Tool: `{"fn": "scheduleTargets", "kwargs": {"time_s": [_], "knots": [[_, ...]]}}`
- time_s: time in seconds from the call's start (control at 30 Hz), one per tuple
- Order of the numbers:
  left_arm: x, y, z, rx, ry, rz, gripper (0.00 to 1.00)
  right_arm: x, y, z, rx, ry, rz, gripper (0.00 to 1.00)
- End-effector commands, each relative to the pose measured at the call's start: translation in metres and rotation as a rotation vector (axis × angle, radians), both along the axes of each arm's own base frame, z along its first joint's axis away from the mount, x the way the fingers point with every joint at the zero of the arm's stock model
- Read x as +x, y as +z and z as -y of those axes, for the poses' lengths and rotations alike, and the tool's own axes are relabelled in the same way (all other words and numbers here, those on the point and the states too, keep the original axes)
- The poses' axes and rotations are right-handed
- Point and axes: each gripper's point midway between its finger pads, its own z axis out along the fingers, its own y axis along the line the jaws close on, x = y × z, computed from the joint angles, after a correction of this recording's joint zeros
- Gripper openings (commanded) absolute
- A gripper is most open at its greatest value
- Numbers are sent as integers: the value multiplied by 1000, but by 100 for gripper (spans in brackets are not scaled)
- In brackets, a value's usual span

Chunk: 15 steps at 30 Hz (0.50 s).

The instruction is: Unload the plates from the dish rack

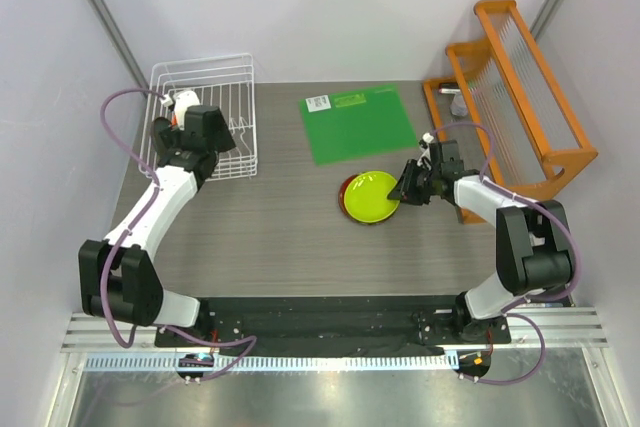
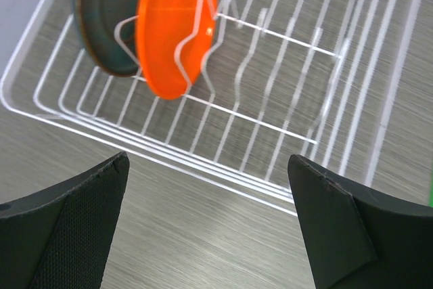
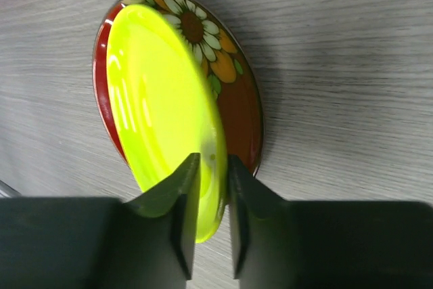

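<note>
The white wire dish rack stands at the back left. An orange plate and a dark grey-blue plate stand upright between its tines. My left gripper is wide open and holds nothing; it hovers above the rack. At mid-table the lime green plate lies on the red floral plate. My right gripper straddles the lime plate's near rim, jaws slightly parted.
A flat green mat lies behind the stacked plates. An orange wooden rack with clear slats stands along the right side, close to my right arm. Grey walls close in the table on both sides.
</note>
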Motion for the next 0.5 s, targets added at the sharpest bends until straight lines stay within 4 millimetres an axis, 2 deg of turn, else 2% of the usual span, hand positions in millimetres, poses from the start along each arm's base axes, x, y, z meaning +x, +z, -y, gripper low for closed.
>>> {"fn": "scheduleTargets", "kwargs": {"time_s": [0.0,0.1,0.2,0.23,0.4,0.47], "knots": [[-3,4,-13,-35,30,24,99,3,3,-4,1,38,26,42],[2,1,-18,-37,36,17,99,7,5,3,-38,23,52,59],[6,-2,-19,-43,42,9,100,11,11,12,-101,21,72,63],[8,-4,-19,-46,42,6,99,9,11,15,-122,24,61,68],[11,-3,-22,-41,54,11,99,15,21,40,-281,-49,85,70],[12,-3,-27,-33,69,11,99,15,28,44,-306,-67,109,70]]}}
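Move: The right hand's fingers are still around the yellow plate's raised right rim, its middle about 6 cm to their left, level ahead and 3 cm below; the red plate under it lies 6 cm left and some 4 cm down, the green board about 17 cm ahead and 8 cm left. From the open left hand the orange plate in the rack stands roughly 7 cm ahead, 3 cm left and 11 cm below, with the dark plate about 5 cm farther left of it. The right hand lets go of the yellow plate onto the red one: the already parting fingers spread wide off the rim while the hand sinks about 1 cm, then it eases some 3 cm to the right, away from the plates, rolling about 10 degrees so that its left side drops. The left hand, fingers still wide open and touching nothing, finishes its swing with 2 cm to the left and then sinks about 2 cm towards the orange plate's level in the dish rack. ##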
